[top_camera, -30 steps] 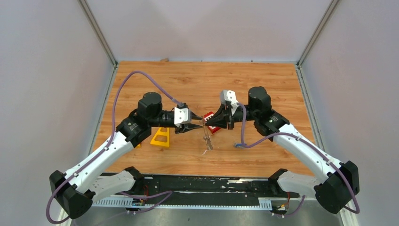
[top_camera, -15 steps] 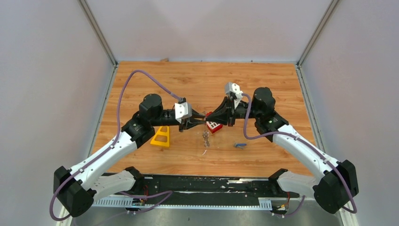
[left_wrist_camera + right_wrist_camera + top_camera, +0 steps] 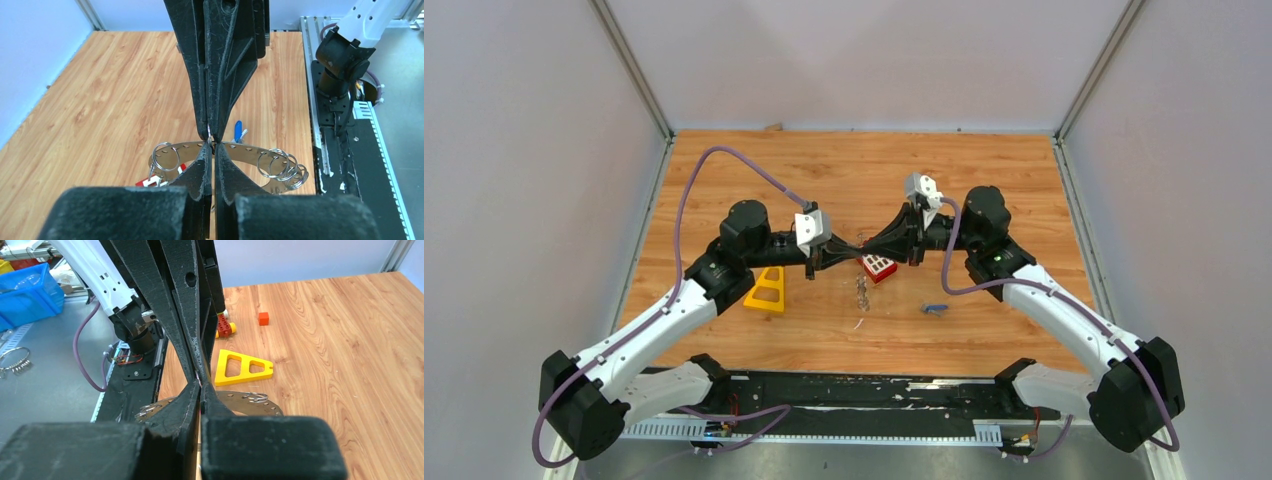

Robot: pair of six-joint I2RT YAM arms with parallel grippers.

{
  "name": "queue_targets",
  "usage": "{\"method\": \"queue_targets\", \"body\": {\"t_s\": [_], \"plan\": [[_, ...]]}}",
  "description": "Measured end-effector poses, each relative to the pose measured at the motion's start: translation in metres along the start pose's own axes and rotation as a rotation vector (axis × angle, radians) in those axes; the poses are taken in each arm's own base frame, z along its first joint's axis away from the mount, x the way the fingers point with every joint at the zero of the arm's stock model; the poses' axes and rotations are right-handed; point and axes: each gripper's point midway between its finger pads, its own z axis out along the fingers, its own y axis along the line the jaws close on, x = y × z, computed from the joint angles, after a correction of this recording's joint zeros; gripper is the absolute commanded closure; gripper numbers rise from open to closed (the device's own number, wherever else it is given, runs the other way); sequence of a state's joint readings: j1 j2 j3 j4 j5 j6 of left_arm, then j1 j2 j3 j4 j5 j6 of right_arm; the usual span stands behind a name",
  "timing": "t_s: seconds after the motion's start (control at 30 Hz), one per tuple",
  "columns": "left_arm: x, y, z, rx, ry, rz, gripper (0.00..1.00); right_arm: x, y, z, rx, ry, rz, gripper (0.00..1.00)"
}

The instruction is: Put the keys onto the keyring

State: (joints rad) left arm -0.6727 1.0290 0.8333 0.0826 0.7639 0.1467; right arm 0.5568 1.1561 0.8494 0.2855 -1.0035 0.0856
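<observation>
My left gripper [image 3: 852, 246] and right gripper [image 3: 867, 244] meet tip to tip above the table's middle, both shut. The keyring [image 3: 250, 151], a flat grey metal band with holes and small split rings, hangs tilted under them. Its rim runs right through the meeting point in the left wrist view, where my left gripper [image 3: 212, 146] faces the right gripper [image 3: 209, 131], which has a thin silvery bit between its tips. From above, the keyring [image 3: 861, 290] looks nearly edge-on. A blue-headed key [image 3: 935, 309] lies loose on the wood to the right.
A red block with white squares [image 3: 879, 268] sits just under the right gripper. A yellow triangular frame [image 3: 766, 290] lies by the left arm. Small red, orange and yellow toy bits [image 3: 225, 329] and an orange cube [image 3: 263, 318] lie further left. Walls enclose three sides.
My left gripper has slid right up to the right gripper's tips and closed from open. The right gripper, shut throughout, has moved slightly back and up with the keyring.
</observation>
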Motion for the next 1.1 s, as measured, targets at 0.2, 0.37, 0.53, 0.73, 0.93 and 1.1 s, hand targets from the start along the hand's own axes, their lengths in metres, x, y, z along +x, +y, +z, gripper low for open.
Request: {"method": "queue_targets", "body": {"t_s": [0.2, 0.37, 0.53, 0.73, 0.93, 1.1], "plan": [[0.002, 0.003, 0.001, -0.018, 0.007, -0.015, 0.95, 0.001, -0.004, 0.000, 0.014, 0.003, -0.043, 1.00], [0.005, 0.007, 0.001, -0.036, 0.017, -0.024, 1.00, 0.005, -0.008, 0.000, 0.030, 0.014, -0.069, 1.00], [0.010, 0.009, 0.002, -0.045, 0.030, -0.037, 1.00, 0.009, -0.011, 0.000, 0.042, 0.029, -0.093, 0.97], [0.018, 0.008, 0.001, -0.040, 0.059, -0.030, 1.00, 0.018, -0.010, 0.000, 0.036, 0.058, -0.114, 0.85], [0.035, 0.000, -0.005, 0.006, 0.125, 0.045, 1.00, 0.028, -0.001, -0.006, 0.010, 0.108, -0.148, 0.69], [0.045, -0.006, -0.012, 0.041, 0.169, 0.127, 1.00, 0.030, 0.008, -0.012, -0.025, 0.131, -0.198, 0.62]]}}
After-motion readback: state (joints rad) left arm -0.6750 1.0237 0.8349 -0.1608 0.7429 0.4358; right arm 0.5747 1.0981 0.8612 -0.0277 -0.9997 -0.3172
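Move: Both hands meet at the keyring's upper rim, their fingers shut on it. For the left hand and the right alike, the keyring's middle hangs about 5 cm straight below. On the table, roughly 27 cm under the left hand, the red box lies some 10 cm ahead and 3 cm to the right, the blue key about 16 cm to the right and 1 cm back, and the yellow frame around 20 cm to the left and 3 cm ahead. Forward together by about 1 cm at first, both hands then sink and part. The left keeps its pinch on the keyring's rim, going down some 4.5 cm and a little left, its fingertips tipping down. The right opens its fingers about a third, lets go of the rim, and draws down about 3 cm, back and slightly right, with its wrist rolling some 10 degrees. ##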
